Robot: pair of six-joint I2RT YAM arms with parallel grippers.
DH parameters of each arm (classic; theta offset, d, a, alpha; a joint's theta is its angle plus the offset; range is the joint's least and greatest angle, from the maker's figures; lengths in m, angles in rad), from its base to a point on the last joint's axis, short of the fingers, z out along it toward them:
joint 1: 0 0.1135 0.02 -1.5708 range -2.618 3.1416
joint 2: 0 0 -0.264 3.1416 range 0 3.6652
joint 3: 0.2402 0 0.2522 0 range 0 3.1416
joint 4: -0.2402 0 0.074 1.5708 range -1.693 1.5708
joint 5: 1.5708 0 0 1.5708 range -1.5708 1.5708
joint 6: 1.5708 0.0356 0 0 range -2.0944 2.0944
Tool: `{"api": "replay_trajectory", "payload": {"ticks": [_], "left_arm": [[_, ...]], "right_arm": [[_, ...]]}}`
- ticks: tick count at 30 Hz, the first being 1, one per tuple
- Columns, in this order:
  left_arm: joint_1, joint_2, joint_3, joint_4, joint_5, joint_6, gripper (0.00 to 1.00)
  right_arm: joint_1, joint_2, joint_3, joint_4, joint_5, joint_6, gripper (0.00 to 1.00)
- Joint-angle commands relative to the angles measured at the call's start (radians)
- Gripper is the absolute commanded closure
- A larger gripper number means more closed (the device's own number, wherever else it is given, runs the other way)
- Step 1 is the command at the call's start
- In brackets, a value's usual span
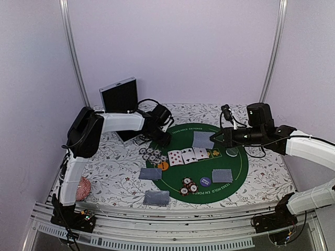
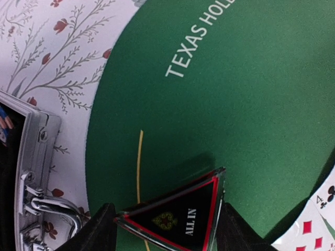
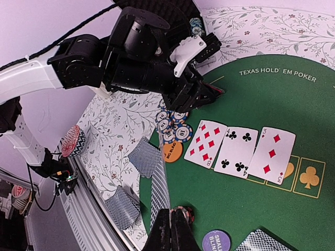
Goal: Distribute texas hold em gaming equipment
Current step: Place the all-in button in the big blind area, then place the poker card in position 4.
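Note:
My left gripper (image 2: pixel 165 232) is shut on the black triangular "ALL IN" marker (image 2: pixel 180 214), holding it by its sides just above the green mat (image 2: pixel 235 104) near the mat's far left edge. My right gripper (image 3: pixel 175 222) is shut on a blue-backed playing card (image 3: pixel 166 157), seen nearly edge-on over the mat. Three face-up cards (image 1: pixel 187 155) lie in the mat's middle. Striped poker chips (image 1: pixel 152 154) and an orange button (image 1: pixel 163 166) sit at the left edge. More chips (image 1: pixel 188 185) and a purple button (image 1: pixel 204 182) sit near the front, a pale-green button (image 1: pixel 231 151) at the right.
Face-down card pairs lie at the left (image 1: pixel 150 173), the front left (image 1: pixel 157 197) and the right front (image 1: pixel 222 175). An open black case (image 1: pixel 119 97) with metal latches (image 2: pixel 36 172) stands at the back left. A red patterned round object (image 1: pixel 82 188) lies by the left arm's base.

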Motion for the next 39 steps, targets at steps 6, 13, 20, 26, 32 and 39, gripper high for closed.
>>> {"api": "replay_trajectory", "payload": {"ticks": [6,13,20,26,32,39], "left_arm": [[0.000,-0.063,-0.013,0.012,-0.005,0.001,0.31],[-0.014,-0.299,-0.213,0.172,0.018,0.062,0.14],[-0.079,-0.553,-0.460,0.320,0.038,0.171,0.13],[-0.188,-0.734,-0.677,0.344,0.172,0.281,0.15],[-0.284,-0.881,-0.893,0.408,0.227,0.310,0.16],[-0.321,-0.963,-1.022,0.450,0.259,0.269,0.17]], "right_arm": [[-0.009,-0.027,-0.017,-0.006,0.055,0.016,0.98],[-0.046,-0.019,-0.041,0.005,0.107,0.051,0.98],[-0.113,0.009,-0.158,0.238,0.144,0.205,0.98],[-0.116,0.094,-0.233,0.448,0.329,0.380,0.98],[-0.116,0.170,-0.309,0.598,0.465,0.535,0.98],[-0.116,0.350,-0.296,0.677,0.436,0.615,0.98]]}}
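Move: The left hand still grips the all-in button, middle about 1 cm below, almost down on the felt. Blue chips lie 8 cm back and 5 left, the eight of diamonds 9 back and 5 right, the big blind button 14 straight back. For the card-holding right hand, the club square is 11 cm ahead, 6 right, 21 below; at that depth the three of diamonds lies 12 ahead, 1 left, the dealer button 12 ahead, 13 right. Left releases the button, rises, backs off 24 cm; right lowers its card 12 cm towards the club square. ##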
